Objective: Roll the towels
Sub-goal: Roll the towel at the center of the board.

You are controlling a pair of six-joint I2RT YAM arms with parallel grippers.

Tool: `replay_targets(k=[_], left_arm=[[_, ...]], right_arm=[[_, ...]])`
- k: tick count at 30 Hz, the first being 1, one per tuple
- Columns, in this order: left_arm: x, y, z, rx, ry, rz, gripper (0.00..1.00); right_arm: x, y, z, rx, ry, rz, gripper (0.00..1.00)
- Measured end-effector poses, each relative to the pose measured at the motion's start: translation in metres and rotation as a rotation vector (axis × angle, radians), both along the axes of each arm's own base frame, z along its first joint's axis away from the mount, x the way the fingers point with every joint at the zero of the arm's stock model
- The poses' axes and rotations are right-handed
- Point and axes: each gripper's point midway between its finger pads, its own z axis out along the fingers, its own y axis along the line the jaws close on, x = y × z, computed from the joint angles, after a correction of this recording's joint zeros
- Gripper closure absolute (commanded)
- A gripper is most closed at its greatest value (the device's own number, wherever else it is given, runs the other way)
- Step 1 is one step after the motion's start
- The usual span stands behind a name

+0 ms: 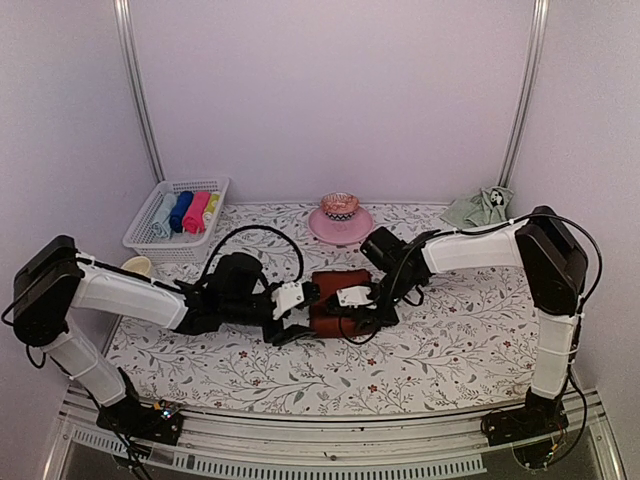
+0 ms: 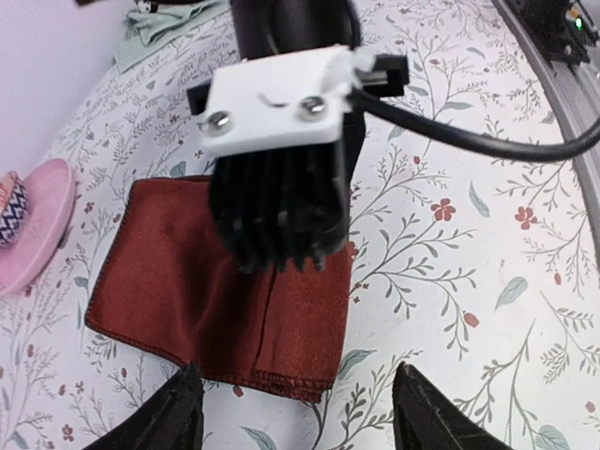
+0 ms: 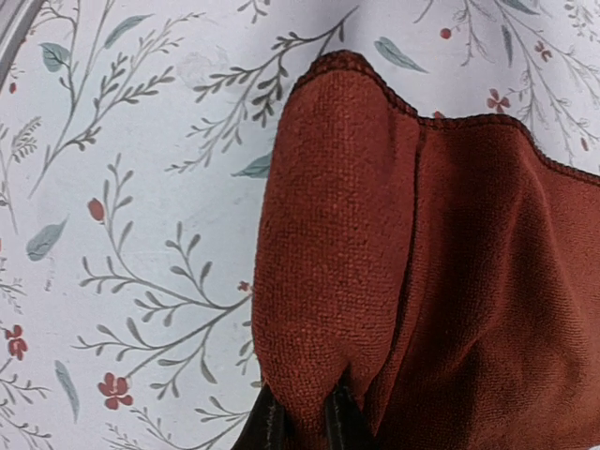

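The dark red-brown towel lies partly folded in the middle of the floral table cover. My right gripper is shut on a raised fold at one end of this towel; from above, that gripper sits on top of the cloth. My left gripper is open just short of the towel's hemmed edge, with nothing between its fingertips. In the top view it is at the towel's left end. The pale sage green towel lies crumpled at the back right, far from both grippers.
A white basket holding several rolled cloths stands at the back left. A pink stand with a patterned bowl sits behind the towel. A pale cup is by the left arm. A black cable runs off the right wrist.
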Motion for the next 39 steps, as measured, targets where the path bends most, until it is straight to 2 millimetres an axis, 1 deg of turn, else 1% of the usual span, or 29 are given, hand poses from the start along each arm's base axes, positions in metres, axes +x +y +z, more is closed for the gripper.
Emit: replay_targets(k=[2,5,8,11,13,15,19,22,24,33,36,39], left_arm=[[-0.008,-0.003,-0.002,0.016,-0.082,-0.016,0.31],[-0.029,-0.007,-0.013,0.057,-0.183,-0.073,0.32],[-0.043,-0.008,-0.02,0.091,-0.263,-0.121,0.33],[-0.049,-0.01,-0.021,0.115,-0.33,-0.148,0.34],[-0.05,-0.013,-0.02,0.127,-0.381,-0.157,0.34],[-0.053,-0.017,-0.024,0.147,-0.412,-0.17,0.35],[-0.056,-0.023,-0.045,0.224,-0.445,-0.193,0.36],[-0.057,-0.024,-0.058,0.271,-0.461,-0.201,0.38],[-0.054,-0.024,-0.061,0.289,-0.476,-0.194,0.38],[-0.039,-0.028,-0.065,0.328,-0.529,-0.144,0.41],[-0.036,-0.029,-0.064,0.332,-0.542,-0.131,0.49],[-0.034,-0.028,-0.067,0.348,-0.551,-0.12,0.64]], right_arm=[[-0.009,0.003,0.001,-0.004,0.079,0.007,0.89],[-0.022,0.004,0.003,-0.011,0.179,0.018,0.89],[-0.035,0.003,0.004,-0.025,0.281,0.023,0.89],[-0.043,0.003,0.003,-0.038,0.377,0.014,0.9],[-0.045,0.003,0.002,-0.045,0.443,0.001,0.9],[-0.046,0.003,0.0,-0.047,0.497,-0.012,0.9],[-0.046,0.002,0.0,-0.035,0.599,-0.046,0.9],[-0.046,0.001,0.0,-0.03,0.64,-0.063,0.9],[-0.047,0.0,0.0,-0.032,0.651,-0.068,0.9],[-0.047,0.0,0.001,-0.036,0.668,-0.075,0.89],[-0.047,0.0,0.0,-0.04,0.673,-0.076,0.88],[-0.047,0.0,0.001,-0.038,0.674,-0.076,0.85]])
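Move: The right hand already pinches the towel roll near its right end; the bare patch of board it draws the roll onto is about 5 cm back, straight behind. The left hand hovers empty and open: the roll's left part lies roughly 3 cm to its right, 1 cm ahead and 7 cm below. The flat towel part centres about 8 cm ahead and 6 cm right of the left hand, some 9 cm lower; the pink plate is around 29 cm ahead and 5 cm right. Keeping its pinch on the roll, the right hand drags it back about 5 cm over the board while tipping so its fingers swing towards the base, nearly 40 degrees, then holds still. The open left hand first swings back, then sinks to the roll's left part, edging right and easing slightly forward again while its fingers turn to point more forward; straddling the roll, they begin to close. ##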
